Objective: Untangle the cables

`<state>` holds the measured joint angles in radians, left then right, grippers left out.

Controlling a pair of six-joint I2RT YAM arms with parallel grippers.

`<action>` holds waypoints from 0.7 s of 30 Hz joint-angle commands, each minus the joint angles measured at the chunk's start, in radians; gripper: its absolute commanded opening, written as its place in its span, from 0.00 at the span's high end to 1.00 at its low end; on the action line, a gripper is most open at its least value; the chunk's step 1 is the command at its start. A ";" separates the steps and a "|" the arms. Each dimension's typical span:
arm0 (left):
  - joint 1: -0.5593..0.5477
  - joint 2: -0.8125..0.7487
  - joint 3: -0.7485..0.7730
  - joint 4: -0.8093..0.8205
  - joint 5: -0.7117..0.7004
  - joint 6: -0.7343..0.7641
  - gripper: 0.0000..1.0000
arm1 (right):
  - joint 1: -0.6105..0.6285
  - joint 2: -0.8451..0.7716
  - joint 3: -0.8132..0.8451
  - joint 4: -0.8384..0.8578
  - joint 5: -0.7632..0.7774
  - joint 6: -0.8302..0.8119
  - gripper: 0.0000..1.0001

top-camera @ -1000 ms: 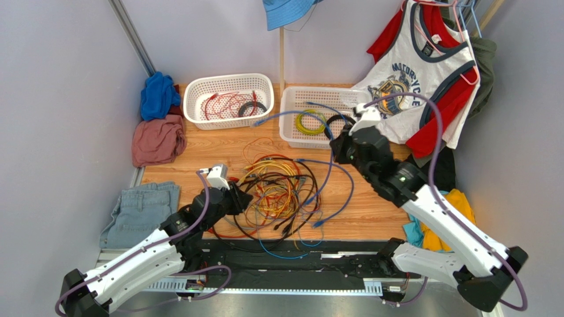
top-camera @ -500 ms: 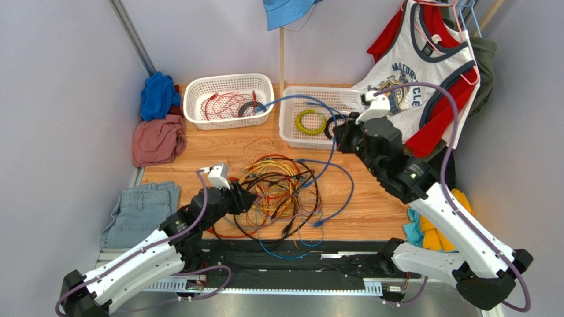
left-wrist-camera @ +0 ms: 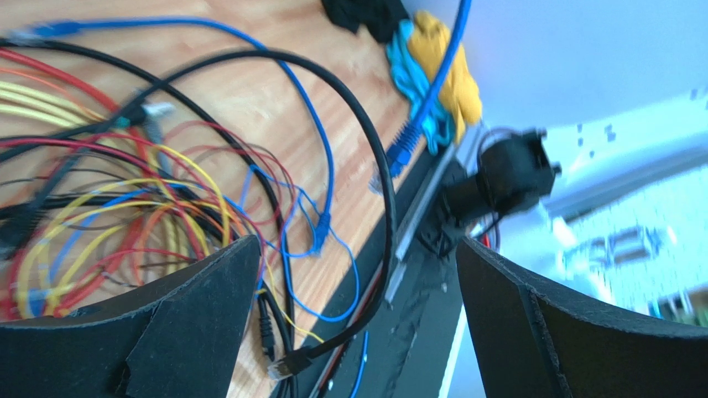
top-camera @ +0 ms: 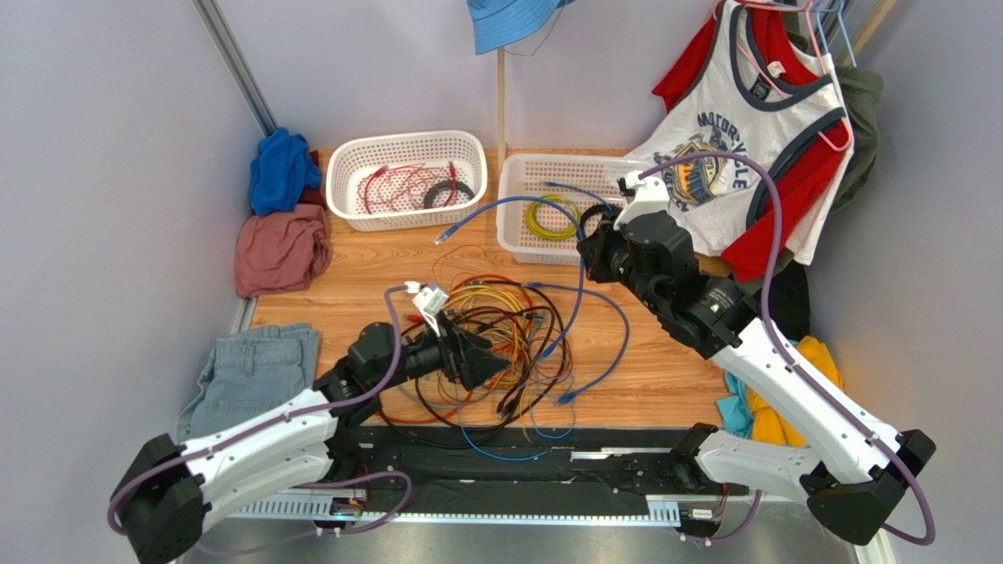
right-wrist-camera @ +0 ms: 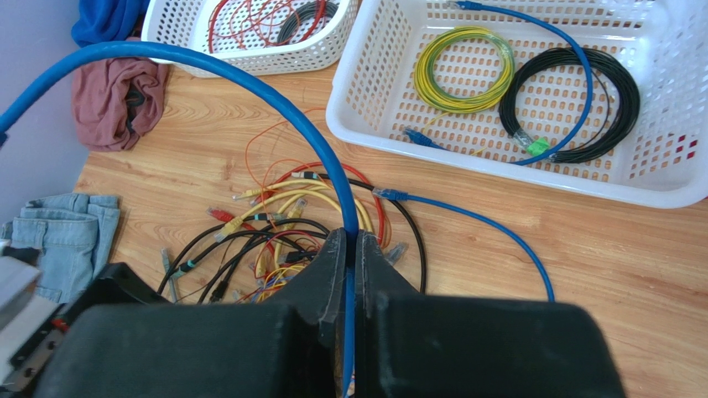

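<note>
The cables lie in a loose tangle of black, red, yellow, orange and blue cords on the wooden table, also seen in the right wrist view and the left wrist view. My left gripper hovers over the tangle's left side, open wide; a black cable with a plug lies below, ungripped. My right gripper is raised near the right basket, shut on a blue cable. That cable arcs left and also hangs down into the tangle.
A white basket at the back holds red cables and a black coil. The right basket holds yellow-green and black coils and a blue cable. Clothes lie at the left, jeans near left, shirts hang right.
My left gripper has opened wide and moved right, over the tangle. My right gripper, still holding the blue cable, rose and came back a little; the cable's free end swung.
</note>
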<state>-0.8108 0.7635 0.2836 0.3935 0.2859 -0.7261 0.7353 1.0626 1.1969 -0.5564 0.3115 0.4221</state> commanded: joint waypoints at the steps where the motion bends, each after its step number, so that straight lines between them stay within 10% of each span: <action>1: -0.056 0.103 0.055 0.191 0.162 0.137 0.03 | 0.010 -0.018 0.035 0.056 -0.031 0.014 1.00; 11: -0.139 0.338 0.141 0.226 0.170 0.218 0.07 | 0.013 -0.019 0.049 0.055 -0.058 0.015 1.00; 16: -0.145 0.433 0.175 0.240 0.220 0.223 0.36 | 0.013 -0.024 0.040 0.052 -0.051 0.010 1.00; 21: -0.145 0.438 0.170 0.231 0.214 0.234 0.87 | 0.012 -0.039 0.030 0.050 -0.042 0.006 1.00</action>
<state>-0.9501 1.2060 0.4221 0.5735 0.4751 -0.5243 0.7429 1.0580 1.1992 -0.5571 0.2672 0.4225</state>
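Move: The black cable's free end arches up off the tangle, the part to grip lying about 7 cm to the left hand's right, 3 cm back and 4 cm lower. The hanging blue end is some 9 cm right, 1 cm ahead and slightly lower; the yellow tangle sits roughly 3 cm ahead, 3 cm left and 12 cm below. From the right hand, the black cable's grip spot is around 25 cm back, 7 cm left and 16 cm down. The black cable near its free end is taken between the left fingers: the left hand goes about 7 cm right and 3 cm back, turning some 20 degrees clockwise, then sinks to nearly 4 cm lower as its wide-open fingers close on the cable. The right hand keeps its pinch on the raised blue cable, almost still. ##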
